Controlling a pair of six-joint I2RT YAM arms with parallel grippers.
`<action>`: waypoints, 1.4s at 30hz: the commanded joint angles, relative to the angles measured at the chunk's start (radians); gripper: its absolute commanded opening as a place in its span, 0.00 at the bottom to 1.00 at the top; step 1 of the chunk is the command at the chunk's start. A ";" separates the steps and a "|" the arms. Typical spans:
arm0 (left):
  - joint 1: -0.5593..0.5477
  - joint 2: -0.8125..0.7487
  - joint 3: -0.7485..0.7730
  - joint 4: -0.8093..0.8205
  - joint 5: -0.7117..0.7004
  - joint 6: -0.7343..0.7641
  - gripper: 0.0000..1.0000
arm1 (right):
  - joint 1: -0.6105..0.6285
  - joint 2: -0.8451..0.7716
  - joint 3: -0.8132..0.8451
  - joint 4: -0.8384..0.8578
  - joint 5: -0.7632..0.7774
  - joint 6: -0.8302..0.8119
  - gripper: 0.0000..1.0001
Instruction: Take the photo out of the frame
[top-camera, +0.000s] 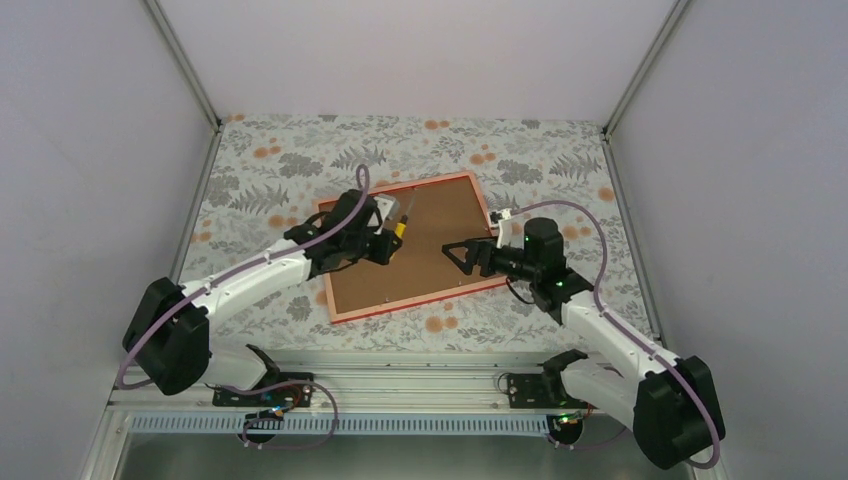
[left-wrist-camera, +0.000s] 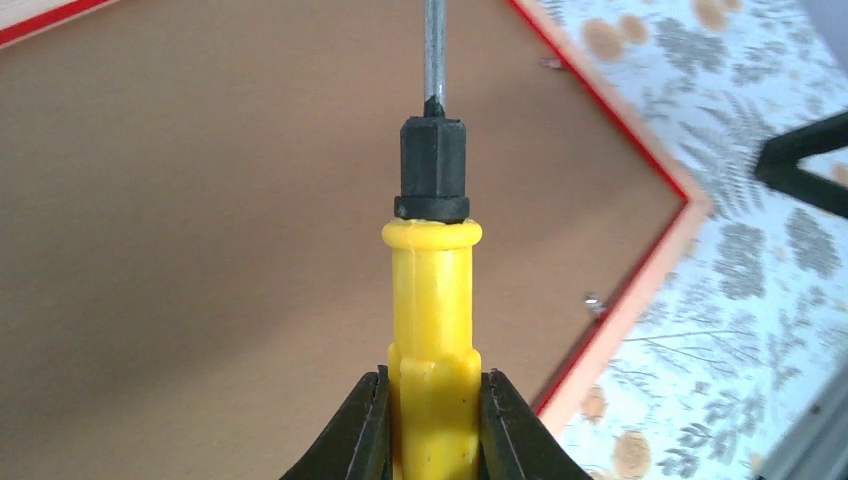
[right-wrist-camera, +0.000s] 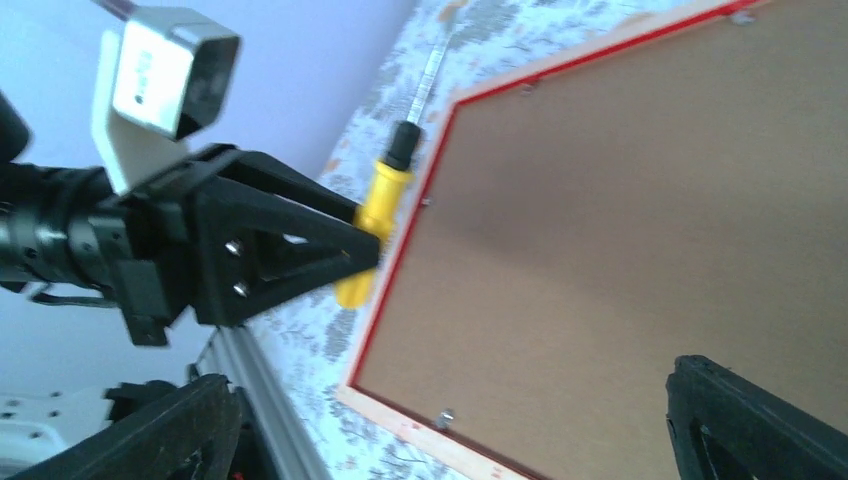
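The frame (top-camera: 425, 265) lies face down on the table, its brown back board up and its red rim all round. The photo is hidden beneath that board. My left gripper (top-camera: 386, 243) hovers over the frame's left part, shut on the yellow handle of a screwdriver (top-camera: 399, 229). In the left wrist view the fingers (left-wrist-camera: 365, 430) pinch the handle (left-wrist-camera: 432, 320), and the metal shaft points away over the board (left-wrist-camera: 200, 250). My right gripper (top-camera: 455, 258) hangs open above the frame's right half, nothing between its fingers (right-wrist-camera: 740, 420). It faces the left gripper (right-wrist-camera: 355, 250).
Small metal tabs (left-wrist-camera: 593, 300) (right-wrist-camera: 443, 417) sit along the board's edges. A floral tablecloth (top-camera: 300, 160) covers the table. Grey enclosure walls stand left, right and behind. An aluminium rail (top-camera: 400, 365) runs along the near edge by the arm bases.
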 joint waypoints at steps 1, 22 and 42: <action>-0.071 0.006 0.009 0.099 0.043 0.030 0.06 | 0.040 0.008 -0.023 0.168 -0.094 0.114 0.96; -0.258 0.056 0.010 0.247 0.107 -0.020 0.06 | 0.074 0.098 -0.074 0.366 -0.023 0.274 0.56; -0.282 0.032 -0.034 0.298 0.021 -0.043 0.31 | 0.081 0.068 -0.115 0.431 0.006 0.433 0.04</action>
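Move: The screwdriver, gripped by its yellow handle in the left hand, has its middle about 13 cm to the left and 8 cm ahead of the open right gripper, nearly level with it. From the left hand that gripper is about 16 cm to the right and 2 cm back. The face-down frame's middle lies about 4 cm right, 1 cm ahead and 13 cm below the left hand; a metal tab on its near edge sits 6 cm back from and 15 cm below the right hand. The screwdriver is carried over the frame's back to the right gripper: the left hand takes it about 10 cm right and 6–7 cm back, turning roughly 20 degrees clockwise, then settles. The right hand goes about 3 cm left to meet it, rolls slightly and closes from wide open, pinching the black collar just above the yellow handle. The left fingers only begin to loosen at the end. ##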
